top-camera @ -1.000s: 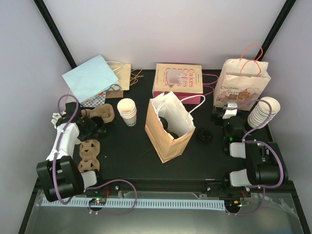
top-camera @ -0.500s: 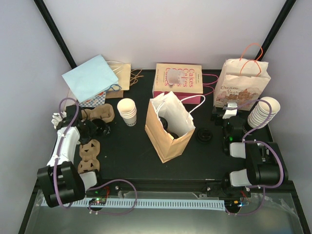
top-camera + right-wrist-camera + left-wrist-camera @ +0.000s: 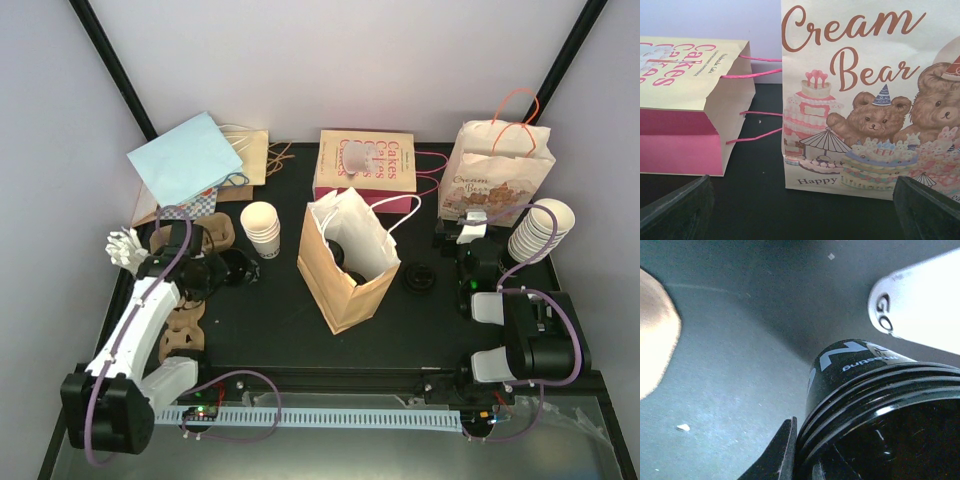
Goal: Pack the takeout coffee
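My left gripper is out over the table just left of the cream cup stack. It is shut on a stack of black cups, and one fingertip presses its rim. The other finger is hidden. A black lid lies on the table right of the open brown paper bag. No single cream cup shows, and something dark sits inside the bag. My right gripper is open and empty, facing the Cream Bear bag.
Brown pulp cup carriers lie by the left arm, with another behind. Another cup stack is at the right. A light blue bag and a pink Cakes bag stand at the back.
My left arm has reached right and forward, from beside the carriers toward the cup stack, carrying the black cups. The right arm has not moved.
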Tool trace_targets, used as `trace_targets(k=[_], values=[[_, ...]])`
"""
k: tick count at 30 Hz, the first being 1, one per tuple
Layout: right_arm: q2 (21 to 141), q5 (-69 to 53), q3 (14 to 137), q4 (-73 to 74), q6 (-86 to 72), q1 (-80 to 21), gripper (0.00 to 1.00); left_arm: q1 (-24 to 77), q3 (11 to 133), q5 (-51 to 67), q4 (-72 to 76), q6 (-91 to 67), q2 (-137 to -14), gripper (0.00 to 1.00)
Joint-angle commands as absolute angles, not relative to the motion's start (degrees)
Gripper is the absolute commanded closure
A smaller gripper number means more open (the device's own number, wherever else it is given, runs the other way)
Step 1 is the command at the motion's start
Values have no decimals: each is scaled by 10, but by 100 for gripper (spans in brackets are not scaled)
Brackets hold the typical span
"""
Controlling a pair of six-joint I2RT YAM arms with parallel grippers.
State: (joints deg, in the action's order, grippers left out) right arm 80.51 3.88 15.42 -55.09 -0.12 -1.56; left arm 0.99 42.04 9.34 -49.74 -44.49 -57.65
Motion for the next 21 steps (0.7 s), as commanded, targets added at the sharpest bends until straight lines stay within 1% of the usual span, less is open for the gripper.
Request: trace_targets(k=[1, 4, 9, 16, 18, 19, 20, 21], values=[[802, 38, 163, -580, -5, -12, 0, 81, 423, 76, -509, -510, -563, 98], [802, 38, 163, -580, -5, -12, 0, 121, 429, 65, -510, -531, -572, 99], [802, 38, 163, -580, -5, -13, 0, 159, 435, 50, -502, -550, -590, 98], [802, 38, 163, -580, -5, -12, 0, 173, 445, 42, -495, -549, -616, 89], [803, 38, 163, -580, -4, -12, 0, 174, 448, 45, -492, -549, -620, 82], [802, 38, 164, -581, -5, -13, 0, 175, 448, 46, -491, -547, -621, 75], [802, 38, 163, -580, -5, -12, 0, 175, 450, 46, -491, -547, -622, 64], [802, 38, 163, -581, -5, -12, 0, 175, 452, 46, -492, -545, -622, 60]])
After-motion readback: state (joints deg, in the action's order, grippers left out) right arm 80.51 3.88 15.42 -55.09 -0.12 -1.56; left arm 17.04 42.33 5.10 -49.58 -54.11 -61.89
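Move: The left hand already holds the stack of black cups by the rim, its fingers down; the bare patch of table they go to is about 8 cm to its right, level fore and aft, and some 10 cm below. The white cup stack stands roughly 12 cm ahead and 10 cm right of the hand; the nearer cup carrier lies about 10 cm left and 6 cm back. From the idle right hand that patch is some 52 cm left, 13 cm back and 13 cm down. Keeping its pinch on the rim, the left hand carries the black cups about 5 cm to the right and slightly back, away from the cup carriers and towards the bare table on the near side of the white stack, slowing as it arrives and turning some 5 degrees clockwise. It then sinks about 1.5 cm to set them on the table and, near the bottom, starts opening its fingers, one inside the rim and one outside, to let go. ##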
